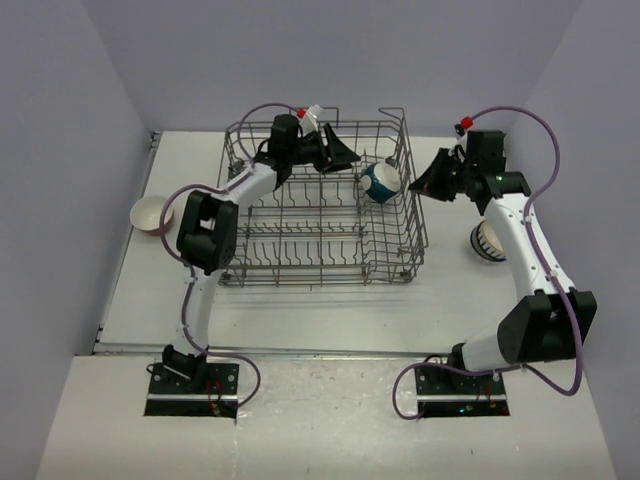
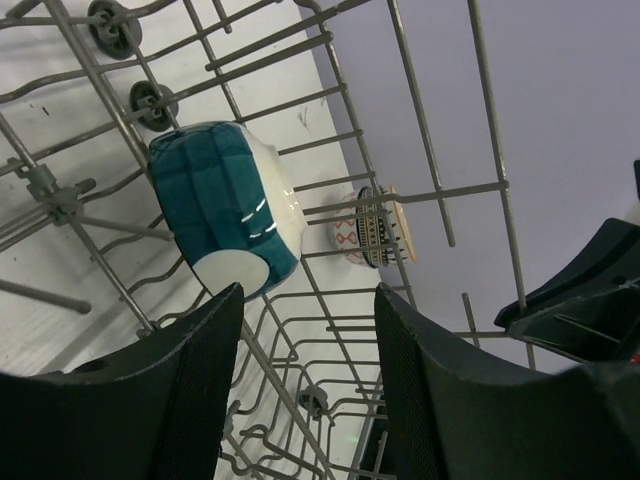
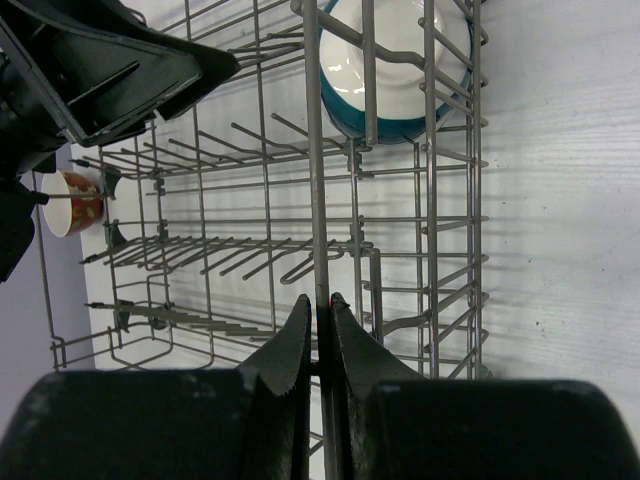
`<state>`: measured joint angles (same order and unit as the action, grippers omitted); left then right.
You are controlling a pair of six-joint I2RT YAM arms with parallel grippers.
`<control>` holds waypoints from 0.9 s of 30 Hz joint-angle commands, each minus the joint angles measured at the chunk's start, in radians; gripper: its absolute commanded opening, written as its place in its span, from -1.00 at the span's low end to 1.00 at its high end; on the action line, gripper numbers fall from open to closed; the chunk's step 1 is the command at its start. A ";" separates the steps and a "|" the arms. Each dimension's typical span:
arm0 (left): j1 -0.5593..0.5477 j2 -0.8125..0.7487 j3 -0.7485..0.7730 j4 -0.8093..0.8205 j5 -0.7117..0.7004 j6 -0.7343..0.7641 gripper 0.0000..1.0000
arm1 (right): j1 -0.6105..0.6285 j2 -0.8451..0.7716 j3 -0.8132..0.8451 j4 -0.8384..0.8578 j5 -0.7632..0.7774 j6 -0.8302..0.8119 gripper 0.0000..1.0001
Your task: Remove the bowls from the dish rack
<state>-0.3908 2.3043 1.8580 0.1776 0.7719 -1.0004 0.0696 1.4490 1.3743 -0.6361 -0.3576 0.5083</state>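
Note:
The grey wire dish rack [image 1: 300, 250] sits mid-table. One teal-white bowl [image 1: 381, 181] rests tilted against its right wall, also in the left wrist view [image 2: 230, 205] and the right wrist view [image 3: 395, 70]. My left gripper [image 1: 340, 155] is inside the rack just left of that bowl, open, with only rack wires showing between its fingers [image 2: 310, 300]. My right gripper [image 1: 425, 185] is outside the rack's right wall, shut on a wire of that wall [image 3: 320, 305].
A red patterned bowl with a cream inside [image 1: 150, 213] stands on the table left of the rack. A white dark-striped bowl [image 1: 488, 241] stands to the right, under the right arm. The white walls stand close behind the rack and at both sides.

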 commanded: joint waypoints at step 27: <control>-0.049 0.119 0.167 -0.198 -0.088 0.187 0.55 | 0.061 0.067 -0.066 -0.148 -0.003 0.010 -1.00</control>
<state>-0.4400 2.3951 1.9961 -0.0528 0.6666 -0.8158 0.0872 1.4528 1.3739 -0.6258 -0.3565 0.5247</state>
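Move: The blue-and-white bowl, still in the rack, lies about 10 cm to the right of the left hand, 2 cm back and some 8 cm below. The right rim of the rack, where the right gripper holds it, is about 17 cm to the left hand's right, 11 cm back and 3 cm higher. The rack's far rim runs straight ahead, 9 cm out and 3 cm up. From the right hand the bowl is 8 cm ahead, 7 cm left and 12 cm below. Towards the blue-and-white bowl the left hand eases 2 cm right, then sinks about 5 cm into the rack, its right-pointing fingers tipping some 10 degrees further down. The half-open fingers spread wider, mostly near the end, without a visible touch. The right gripper stays shut on the rack's right rim. ##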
